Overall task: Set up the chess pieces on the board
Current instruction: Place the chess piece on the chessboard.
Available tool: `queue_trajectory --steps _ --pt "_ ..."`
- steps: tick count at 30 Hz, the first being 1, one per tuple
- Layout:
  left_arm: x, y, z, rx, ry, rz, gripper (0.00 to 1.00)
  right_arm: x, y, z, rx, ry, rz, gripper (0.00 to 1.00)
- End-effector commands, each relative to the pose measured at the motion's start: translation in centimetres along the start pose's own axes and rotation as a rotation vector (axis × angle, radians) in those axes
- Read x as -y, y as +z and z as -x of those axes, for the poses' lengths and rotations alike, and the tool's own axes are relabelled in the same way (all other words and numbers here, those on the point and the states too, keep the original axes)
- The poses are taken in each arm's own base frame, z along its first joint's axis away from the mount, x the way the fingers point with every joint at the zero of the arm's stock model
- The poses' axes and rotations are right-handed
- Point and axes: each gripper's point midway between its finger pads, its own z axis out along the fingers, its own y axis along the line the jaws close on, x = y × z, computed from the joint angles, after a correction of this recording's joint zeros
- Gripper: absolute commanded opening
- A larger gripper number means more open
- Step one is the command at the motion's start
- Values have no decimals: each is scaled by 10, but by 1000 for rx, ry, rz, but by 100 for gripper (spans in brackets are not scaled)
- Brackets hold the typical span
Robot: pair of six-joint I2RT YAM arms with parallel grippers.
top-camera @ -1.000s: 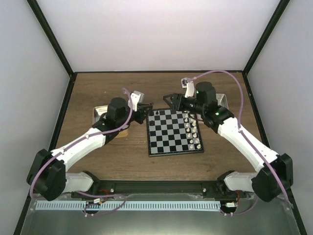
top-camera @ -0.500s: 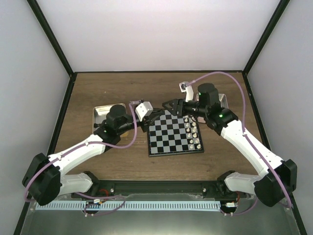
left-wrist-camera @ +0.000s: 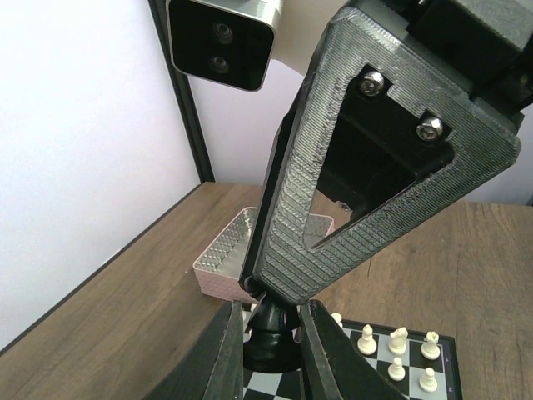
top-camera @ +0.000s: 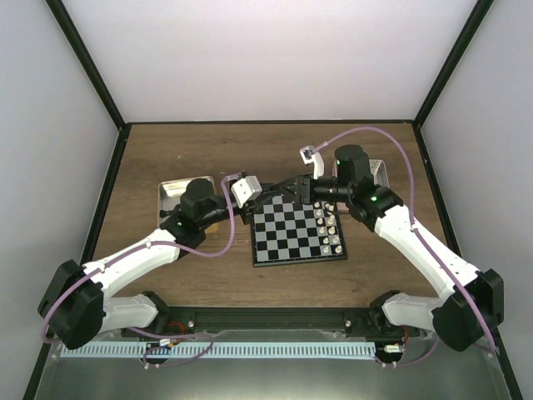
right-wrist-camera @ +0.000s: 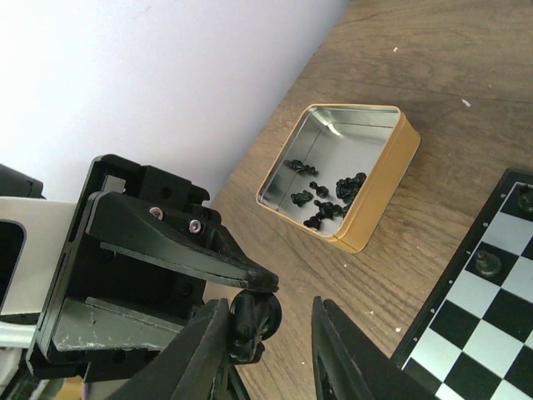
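Note:
A black chess piece (left-wrist-camera: 271,333) hangs over the far left corner of the board (top-camera: 296,237), with my left gripper (left-wrist-camera: 271,354) shut on its base. My right gripper (right-wrist-camera: 271,342) reaches in from the other side. One of its fingers (right-wrist-camera: 204,354) touches the same piece (right-wrist-camera: 254,321), while a gap stays between the piece and the other finger, so its jaws are open. From above, both grippers meet at that corner (top-camera: 273,196). White pieces (top-camera: 329,225) fill the board's right columns. Two dark pieces (right-wrist-camera: 487,262) stand on the board's left side.
A gold tin (right-wrist-camera: 379,196) left of the board holds several loose black pieces (right-wrist-camera: 325,200). A second tin (top-camera: 376,171) lies behind the right arm, and in the left wrist view it (left-wrist-camera: 221,258) shows beyond the board. Black frame posts border the table.
My left gripper has carried the black piece right to the board's far left corner. My right gripper has moved back toward my base to meet it and narrowed its jaws round the piece.

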Motion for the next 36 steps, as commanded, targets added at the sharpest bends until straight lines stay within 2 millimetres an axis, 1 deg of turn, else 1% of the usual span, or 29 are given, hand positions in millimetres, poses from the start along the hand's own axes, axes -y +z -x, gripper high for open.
queue_trajectory --steps 1,7,9,11,13,16,17,19,20,21,22,24,25,28,30,33,36 --pt "7 1 9 42 51 -32 5 -6 0 0 -1 -8 43 26" --pt "10 0 9 38 48 -32 6 -4 2 2 7 -3 42 7" --pt "10 -1 9 33 44 -26 12 -2 2 3 12 -1 31 2" --pt "7 -2 9 25 27 2 28 0 1 4 22 1 10 1" --pt "-3 -3 10 9 -21 66 44 5 0 5 34 -2 -22 1" --pt "-16 -7 12 -15 -105 151 59 21 0 4 44 0 -99 1" --pt "-17 -10 13 -15 -126 169 67 29 0 3 47 3 -134 1" --pt "-23 -19 12 -26 -166 220 74 42 0 2 52 5 -198 1" --pt "-27 -23 10 -34 -196 255 87 47 0 2 56 5 -223 1" --pt "-33 -28 9 -45 -227 301 97 54 0 1 57 13 -253 1" --pt "-39 -34 8 -56 -255 345 100 61 0 0 55 21 -289 1" --pt "-54 -52 8 -59 -316 464 100 74 2 -3 51 33 -348 1" --pt "-61 -62 11 -52 -356 526 100 82 2 -4 51 42 -395 1" --pt "-78 -94 15 -51 -467 691 100 95 9 -11 29 46 -479 1" --pt "-81 -110 17 -75 -511 745 100 101 20 -16 4 36 -532 1" --pt "-81 -123 25 -109 -489 757 100 103 39 -19 -28 30 -566 1" --pt "-95 -142 25 -121 -468 851 100 107 60 -19 -51 23 -601 1"
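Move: A black chess piece sits in the left hand's fingertips, directly at the left hand point, and already lies in the gap between the right hand's still-open fingers, within a centimetre of the right hand point. From the right hand, the chessboard's middle is some 21 cm below, about level and 5 cm right; the black corner piece is about 9 cm ahead and 6 left, and the second-column piece 9 ahead and 3 left, both around 20 cm below. From the left hand, the tin of black pieces lies about 26 cm left, 4 ahead and 21 below. The right hand holds nearly in place while its fingers shut on the black piece; only then do the left fingers let go, spread wide and draw away about 13 cm left and then also up some 5 cm, back towards the tin, turning some 40 degrees counter-clockwise. With the piece now pinched alone, the right hand sinks about 11 cm and reaches some 5 cm forward towards the left-hand squares of the board, its fingers tipping from sideways to more steeply down and swinging clockwise. ##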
